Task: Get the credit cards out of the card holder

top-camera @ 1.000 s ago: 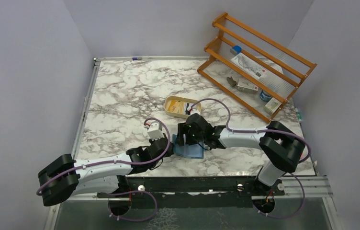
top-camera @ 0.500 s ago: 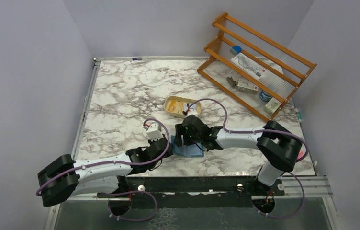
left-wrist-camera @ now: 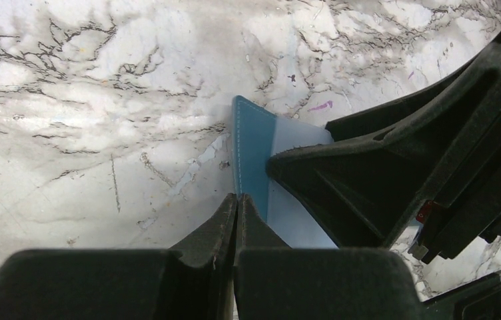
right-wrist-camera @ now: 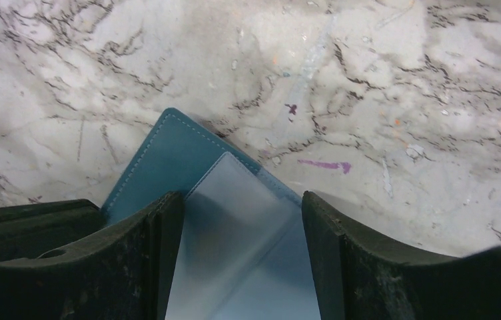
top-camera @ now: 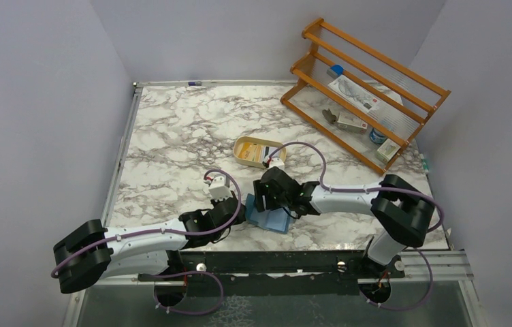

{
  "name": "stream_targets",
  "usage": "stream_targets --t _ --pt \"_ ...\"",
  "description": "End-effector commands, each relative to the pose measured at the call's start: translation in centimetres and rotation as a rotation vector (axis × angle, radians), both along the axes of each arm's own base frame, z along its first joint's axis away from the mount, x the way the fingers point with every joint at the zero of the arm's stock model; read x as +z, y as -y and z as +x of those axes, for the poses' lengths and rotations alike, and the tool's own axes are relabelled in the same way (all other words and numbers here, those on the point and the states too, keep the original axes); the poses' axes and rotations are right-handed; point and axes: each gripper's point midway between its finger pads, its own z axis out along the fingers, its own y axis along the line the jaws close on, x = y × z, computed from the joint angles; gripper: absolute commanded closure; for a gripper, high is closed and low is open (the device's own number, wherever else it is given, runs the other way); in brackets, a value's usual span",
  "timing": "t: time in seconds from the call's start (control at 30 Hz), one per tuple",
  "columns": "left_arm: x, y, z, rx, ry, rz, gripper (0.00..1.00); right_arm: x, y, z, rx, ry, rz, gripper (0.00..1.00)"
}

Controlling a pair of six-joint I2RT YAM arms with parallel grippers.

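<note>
The teal card holder (top-camera: 272, 221) lies on the marble near the front edge, between both arms. My left gripper (top-camera: 241, 212) is shut. Its tips (left-wrist-camera: 236, 198) pinch the card holder's stitched teal edge (left-wrist-camera: 249, 153). My right gripper (top-camera: 261, 208) reaches in from the right, over the holder. In the right wrist view a pale blue-grey sheet (right-wrist-camera: 241, 233) fills the gap between its fingers (right-wrist-camera: 241, 195) and meets both of them, above the teal cover (right-wrist-camera: 161, 167). I cannot tell whether that sheet is a credit card or an inner pocket.
A tan oval dish (top-camera: 259, 151) with something yellow in it sits just behind the right gripper. A wooden rack (top-camera: 365, 88) holding small items stands at the back right. The black rail (top-camera: 274, 262) runs along the table's near edge.
The right gripper has shifted a little towards the near edge, and the card holder under it has moved slightly with it. The left arm has stayed put.
</note>
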Motion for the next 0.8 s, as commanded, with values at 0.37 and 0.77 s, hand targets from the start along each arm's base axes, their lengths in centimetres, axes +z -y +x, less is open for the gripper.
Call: stream_targets --t 0.37,0.77 --pt "0.5 0.0 0.8 0.043 0.031 -0.016 1.0 0.2 6.9 -2.1 -0.031 0.012 -0.244 0.3" --pt "-0.5 -0.7 0.7 0.067 0.02 -0.001 1.0 4.9 10.2 -2.7 -0.125 0.058 -0.247 0.3"
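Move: The open card holder's middle lies about 3 cm to the right of the open right gripper and 2 cm back, roughly 1 cm below; the fingers hover at its far left part. The tray with the cards already taken out stands some 17 cm straight ahead of the right gripper. From the shut left gripper, at the holder's left edge, the holder's middle is about 7 cm right, 1 cm back and slightly below. Sweep the right gripper about 8 cm to the right and a little back across the card holder towards its strap side, sinking slightly at first with the fingers skimming the clear sleeve, then rising some 4 cm off it. Keep the jaws open and roll the wrist about 10 degrees, its left side dipping. Hold the shut left fingertips at the holder's left edge. ##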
